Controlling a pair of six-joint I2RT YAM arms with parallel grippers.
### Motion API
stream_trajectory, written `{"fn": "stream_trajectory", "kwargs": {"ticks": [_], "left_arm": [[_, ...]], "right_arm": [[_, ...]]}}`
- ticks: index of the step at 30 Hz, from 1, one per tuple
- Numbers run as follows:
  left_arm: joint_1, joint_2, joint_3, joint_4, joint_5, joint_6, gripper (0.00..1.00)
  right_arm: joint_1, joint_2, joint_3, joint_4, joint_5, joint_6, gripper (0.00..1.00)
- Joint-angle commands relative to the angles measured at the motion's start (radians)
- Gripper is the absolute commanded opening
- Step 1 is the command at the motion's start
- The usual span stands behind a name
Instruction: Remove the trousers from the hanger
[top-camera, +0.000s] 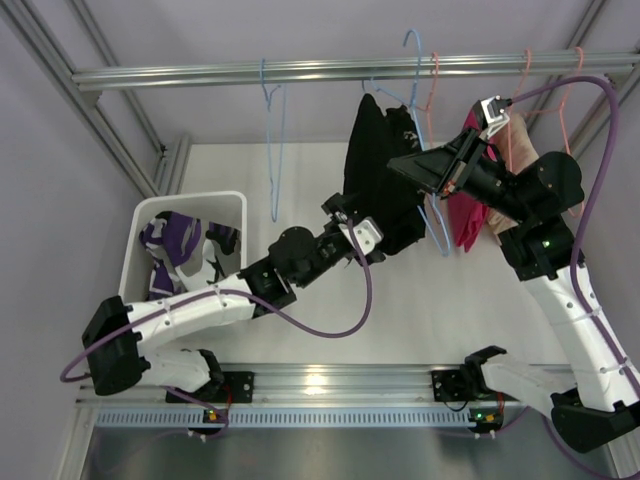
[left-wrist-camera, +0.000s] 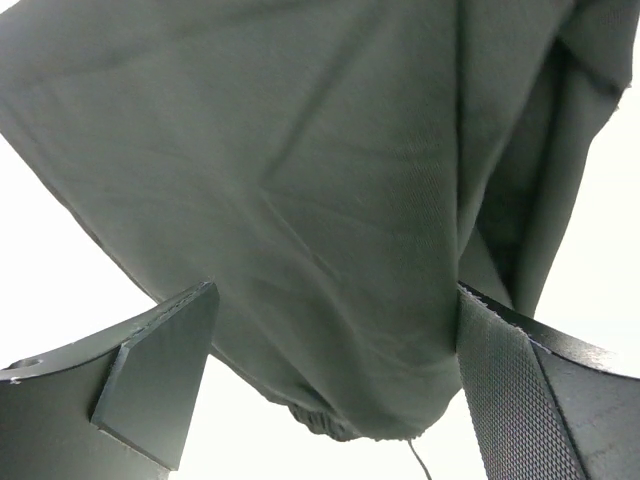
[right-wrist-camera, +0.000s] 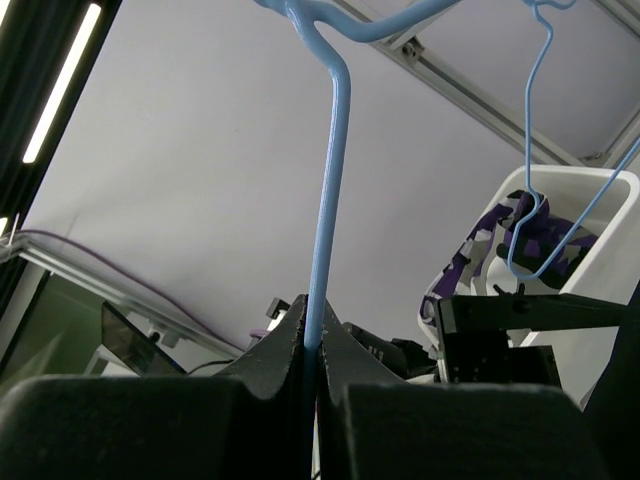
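The black trousers (top-camera: 378, 170) hang from a blue hanger (top-camera: 416, 62) held off the rail. My right gripper (top-camera: 415, 165) is shut on that hanger's wire (right-wrist-camera: 325, 200), jaws pressed together around it (right-wrist-camera: 318, 335). My left gripper (top-camera: 355, 218) is open at the trousers' lower edge. In the left wrist view the black fabric (left-wrist-camera: 330, 200) fills the frame and its hem droops between my two fingers (left-wrist-camera: 150, 380), touching the right one. The camouflage trousers (top-camera: 172, 245) lie in the white basket (top-camera: 235, 205), also seen in the right wrist view (right-wrist-camera: 490, 240).
A metal rail (top-camera: 300, 72) runs across the back. A bare blue hanger (top-camera: 272, 150) hangs left of the trousers. A pink garment (top-camera: 465, 215) and a beige garment (top-camera: 520, 150) hang on pink hangers at the right, behind my right arm.
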Motion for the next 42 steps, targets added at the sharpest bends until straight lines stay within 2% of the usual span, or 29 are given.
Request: {"fn": "stream_trajectory", "kwargs": {"ticks": [1,4,9,15,19,23,28,30,31,34,35,38,39,40,42], "left_arm": [[-0.002,0.008,-0.013,0.006,-0.002,0.041,0.99],[-0.002,0.059,0.001,0.050,-0.060,0.073,0.99],[0.000,0.094,-0.013,0.093,-0.040,0.106,0.99],[0.000,0.126,-0.001,0.178,-0.040,0.070,0.99],[0.000,0.158,0.059,0.213,-0.071,0.021,0.99],[0.003,0.214,0.132,0.222,-0.167,0.020,0.99],[0.015,0.203,0.149,0.254,-0.168,0.056,0.97],[0.023,0.194,0.175,0.258,-0.166,0.064,0.85],[0.024,0.191,0.186,0.258,-0.174,0.066,0.72],[0.027,0.174,0.225,0.235,-0.177,0.078,0.56],[0.027,0.156,0.228,0.235,-0.169,0.082,0.43],[0.027,0.119,0.245,0.187,-0.135,0.080,0.20],[0.026,0.107,0.252,0.169,-0.128,0.072,0.06],[0.027,0.096,0.263,0.131,-0.120,0.063,0.00],[0.027,0.064,0.275,0.098,-0.103,0.049,0.00]], "right_arm": [[0.012,-0.041,0.044,0.213,-0.004,-0.042,0.00],[0.012,-0.044,0.043,0.206,-0.004,-0.043,0.00],[0.012,-0.045,0.049,0.201,-0.005,-0.043,0.00],[0.012,-0.053,0.032,0.202,-0.002,-0.039,0.00],[0.012,-0.058,0.026,0.205,-0.001,-0.031,0.00],[0.012,-0.067,0.020,0.193,-0.002,-0.034,0.00],[0.012,-0.081,0.006,0.184,-0.005,-0.036,0.00],[0.012,-0.085,-0.006,0.186,-0.005,-0.037,0.00],[0.012,-0.085,-0.011,0.178,-0.005,-0.040,0.00],[0.012,-0.093,-0.028,0.167,-0.005,-0.051,0.00],[0.012,-0.096,-0.035,0.161,-0.005,-0.054,0.00],[0.012,-0.099,-0.049,0.152,-0.007,-0.070,0.00],[0.014,-0.099,-0.054,0.149,-0.008,-0.077,0.00],[0.012,-0.099,-0.055,0.143,-0.008,-0.089,0.00],[0.012,-0.102,-0.067,0.129,-0.008,-0.111,0.00]]}}
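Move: Just ahead of the left hand's open fingers hangs the black trousers' lower end; the trousers' middle is about 4 cm farther out, 2 cm to the right and 8 cm higher. The blue hanger held by the right hand is roughly 6 cm right, 5 cm ahead and 12 cm above the left hand, with the pink trousers some 14 cm right, 6 cm ahead and 8 cm up. From the right hand the black trousers lie about 5 cm ahead, 2 cm left and 12 cm below. Dipping about 4.5 cm while drifting forward, the open left hand reaches on forward and a little right under the lower black trousers, then shuts its fingers on the cloth while rising some 8 cm from its low point and turning about 10 degrees counter-clockwise. The right hand keeps the blue hanger pinched, easing slightly down and back near the end. ##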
